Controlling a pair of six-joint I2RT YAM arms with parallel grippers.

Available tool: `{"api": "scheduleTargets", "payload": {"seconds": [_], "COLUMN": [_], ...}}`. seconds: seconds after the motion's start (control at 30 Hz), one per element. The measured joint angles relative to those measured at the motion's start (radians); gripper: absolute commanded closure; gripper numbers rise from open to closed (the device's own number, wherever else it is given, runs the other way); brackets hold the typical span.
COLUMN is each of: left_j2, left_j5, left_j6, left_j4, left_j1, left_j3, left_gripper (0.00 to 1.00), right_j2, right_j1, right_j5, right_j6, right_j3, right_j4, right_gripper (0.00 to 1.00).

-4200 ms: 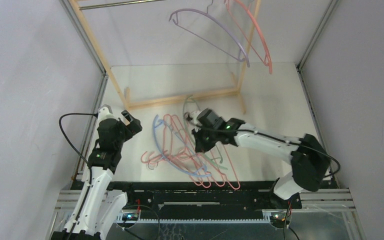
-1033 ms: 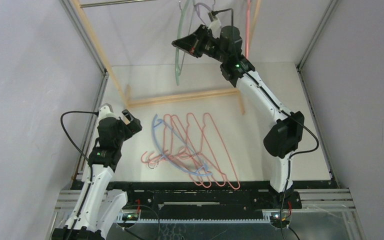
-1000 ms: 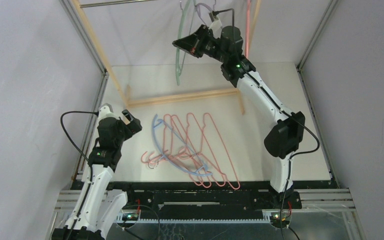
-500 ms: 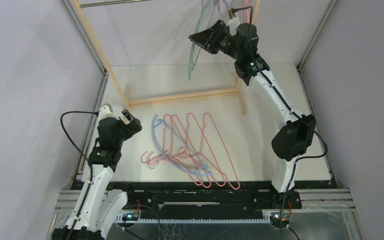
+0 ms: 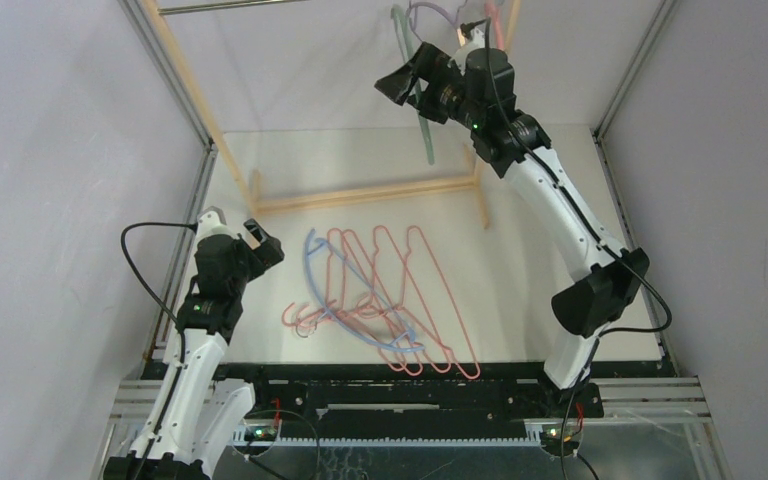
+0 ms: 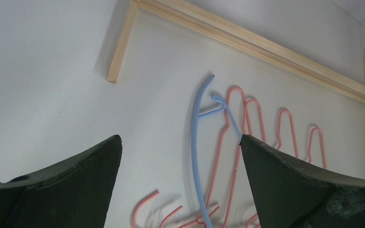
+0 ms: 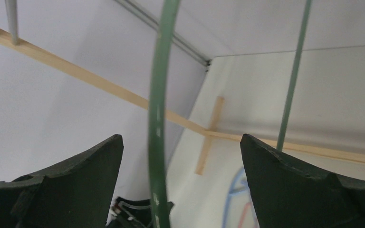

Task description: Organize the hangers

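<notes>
Several salmon-pink hangers (image 5: 400, 290) and a blue hanger (image 5: 312, 262) lie overlapped on the white table. High at the back, a green hanger (image 5: 426, 135) hangs from above, beside a lavender hanger (image 5: 430, 12) and a pink one (image 5: 496, 25). My right gripper (image 5: 407, 82) is raised there and open. In the right wrist view the green hanger's bar (image 7: 158, 118) runs between the spread jaws of this gripper (image 7: 178, 138) without touching either. My left gripper (image 5: 260, 245) hovers low at the table's left, open and empty (image 6: 178, 140), facing the blue hanger (image 6: 195, 156) and the pink ones (image 6: 247, 118).
The wooden rack's base bar (image 5: 370, 198) lies across the table behind the pile, with its posts (image 5: 192, 95) rising at left and right. A metal rail (image 5: 240, 8) crosses the top. Grey walls close in on both sides.
My right gripper has opened and let go of the green hanger, which now hangs beside the lavender one. The right arm rose and moved back. The left arm has not moved.
</notes>
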Motion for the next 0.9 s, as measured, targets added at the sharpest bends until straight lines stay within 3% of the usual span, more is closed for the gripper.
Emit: {"api": "scheduleTargets", "payload": {"seconds": [0.3,0.5,0.67,0.9], "left_j2": [0.000,-0.011,-0.019,-0.029], "left_j5": [0.001,0.001,0.001,0.001], "left_j6": [0.000,0.000,0.000,-0.001], "left_j4": [0.000,0.000,0.000,0.000], "left_j1": [0.000,0.000,0.000,0.000], "left_j3": [0.000,0.000,0.000,0.000], "left_gripper": [0.01,0.00,0.00,0.00], "right_j2": [-0.053,-0.068,-0.095,-0.282], "right_j1": [0.108,0.143,0.165,0.272], "right_j5": [0.330,0.552,0.742,0.811], "right_j6": [-0.288,-0.476,-0.620,-0.753], "right_j3": [0.169,0.183,0.113,-0.067], "right_j4": [-0.232,-0.348,-0.379,-0.372], "right_gripper": [0.00,0.00,0.00,0.00]}}
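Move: The right hand, empty and open, is at the near arm of the just-hung green hanger, whose middle is about 8 cm ahead, roughly level. The purple hanger is some 12 cm ahead and 9 cm right, the pink one 12 cm ahead and 20 cm right. The blue hanger, next, lies about 25 cm back, 10 cm left and 42 cm below, the pink pile 9 cm right of it. From the left hand, blue is about 19 cm right, 3 cm back, 17 cm below. The right hand heads right and back from the hanging green hanger, fingers staying wide open: it first draws back and rises about 4 cm, then swings right while sinking again, and finally pulls back quickly, some 10 cm right and 8 cm back overall. The wrist rolls about 50 degrees, left side down, and the fingers turn clockwise from forward-left to nearly straight forward. ##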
